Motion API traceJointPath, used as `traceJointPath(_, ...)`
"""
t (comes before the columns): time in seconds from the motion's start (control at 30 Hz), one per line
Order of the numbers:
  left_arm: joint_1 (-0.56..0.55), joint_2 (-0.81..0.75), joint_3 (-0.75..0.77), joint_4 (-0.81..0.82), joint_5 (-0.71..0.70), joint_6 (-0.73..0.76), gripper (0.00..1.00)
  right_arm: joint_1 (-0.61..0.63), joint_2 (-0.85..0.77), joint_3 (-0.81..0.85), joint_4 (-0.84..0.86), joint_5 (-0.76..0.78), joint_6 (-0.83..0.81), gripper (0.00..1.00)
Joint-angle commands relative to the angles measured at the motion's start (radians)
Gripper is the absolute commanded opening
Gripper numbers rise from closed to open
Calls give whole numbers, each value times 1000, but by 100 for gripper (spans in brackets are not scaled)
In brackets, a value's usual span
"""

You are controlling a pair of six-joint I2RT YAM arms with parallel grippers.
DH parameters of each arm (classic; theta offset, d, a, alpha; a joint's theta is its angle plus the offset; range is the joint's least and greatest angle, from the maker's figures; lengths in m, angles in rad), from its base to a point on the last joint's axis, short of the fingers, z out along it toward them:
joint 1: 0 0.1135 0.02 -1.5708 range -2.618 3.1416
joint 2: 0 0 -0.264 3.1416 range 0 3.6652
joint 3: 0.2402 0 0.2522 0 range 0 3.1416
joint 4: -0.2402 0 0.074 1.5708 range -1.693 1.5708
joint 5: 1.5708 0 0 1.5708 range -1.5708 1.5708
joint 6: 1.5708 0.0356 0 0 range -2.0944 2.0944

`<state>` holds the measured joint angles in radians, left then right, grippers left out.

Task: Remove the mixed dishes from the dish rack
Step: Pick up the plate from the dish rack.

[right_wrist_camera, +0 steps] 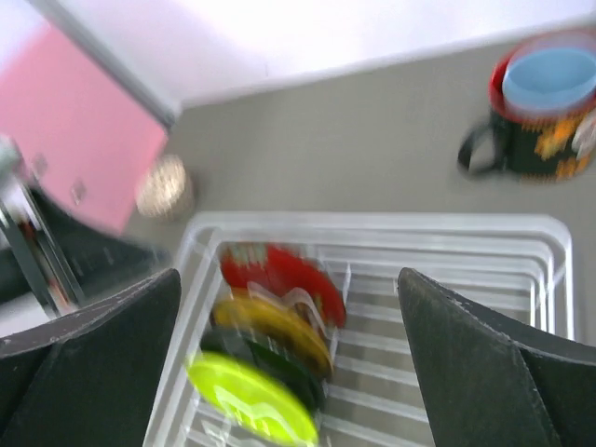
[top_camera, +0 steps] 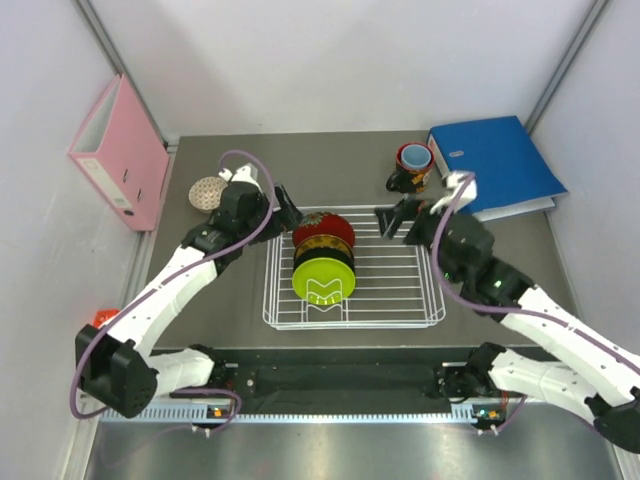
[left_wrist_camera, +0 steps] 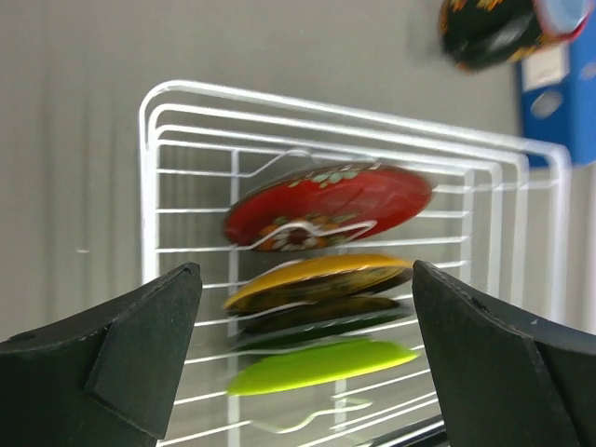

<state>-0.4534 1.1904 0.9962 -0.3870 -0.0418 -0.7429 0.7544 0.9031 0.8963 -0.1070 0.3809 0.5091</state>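
Note:
The white wire dish rack [top_camera: 400, 290] sits mid-table. Standing on edge in its left part are a red gold-patterned bowl [top_camera: 323, 230], a yellow-and-black plate [top_camera: 322, 256] and a lime-green bowl [top_camera: 322, 283]. My left gripper [top_camera: 286, 209] hovers open at the rack's far-left corner, empty; its view shows the red bowl [left_wrist_camera: 326, 205], plate [left_wrist_camera: 317, 279] and green bowl [left_wrist_camera: 321, 365] between the jaws. My right gripper [top_camera: 395, 222] is open and empty over the rack's far edge. The dark mug [top_camera: 413, 166] stands on the table behind the rack. A small beige bowl [top_camera: 208, 190] rests at the far left.
A pink binder [top_camera: 118, 152] stands at the far left beside the beige bowl. A blue binder [top_camera: 495, 165] lies at the far right, right next to the mug. The rack's right half [right_wrist_camera: 447, 307] holds no dishes.

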Motion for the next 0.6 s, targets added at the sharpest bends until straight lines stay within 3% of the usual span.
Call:
traceJointPath(0.0, -16, -18, -2, -73, 37, 209, 99, 115, -56, -152, 46, 116, -11, 100)
traceJointPath(0.1, -36, -106, -56, -23, 134, 321, 99, 128, -133, -236, 46, 131, -7, 100)
traceJointPath(0.27, -44, -153, -12, -15, 51, 431, 99, 129, -150, -244, 76, 135, -18, 100)
traceJointPath(0.47, -45, -88, -5, 155, -98, 651, 98, 129, -118, -226, 96, 112, -29, 100)
traceJointPath(0.53, -45, -30, -2, 186, -58, 712, 96, 129, -115, -232, 99, 110, -32, 100)
traceJointPath(0.57, -47, -16, -7, 201, -37, 765, 88, 129, -113, -234, 99, 105, -34, 100)
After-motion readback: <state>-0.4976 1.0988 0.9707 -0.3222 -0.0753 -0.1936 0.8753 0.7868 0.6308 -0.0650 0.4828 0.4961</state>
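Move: The red plate, the nearest one standing in the rack, is about 8 cm right of the left hand, 3 cm ahead and 10 cm below it. The gold plate stands roughly 4 cm nearer the robot than the red plate and the green plate about 11 cm nearer, both in line with it. From the right hand, the red plate lies some 13 cm left, 8 cm ahead and 21 cm down. Down about 10 cm and slightly back, the right hand sinks towards the rack, then rises a little and hangs open over its right half. The left hand backs off nearly 4 cm, then swings forward again and up, ending slightly higher beside the plates; its wrist rolls left side up, tips up and turns clockwise, some 30 degrees in all. Both grippers stay open, touching nothing. ##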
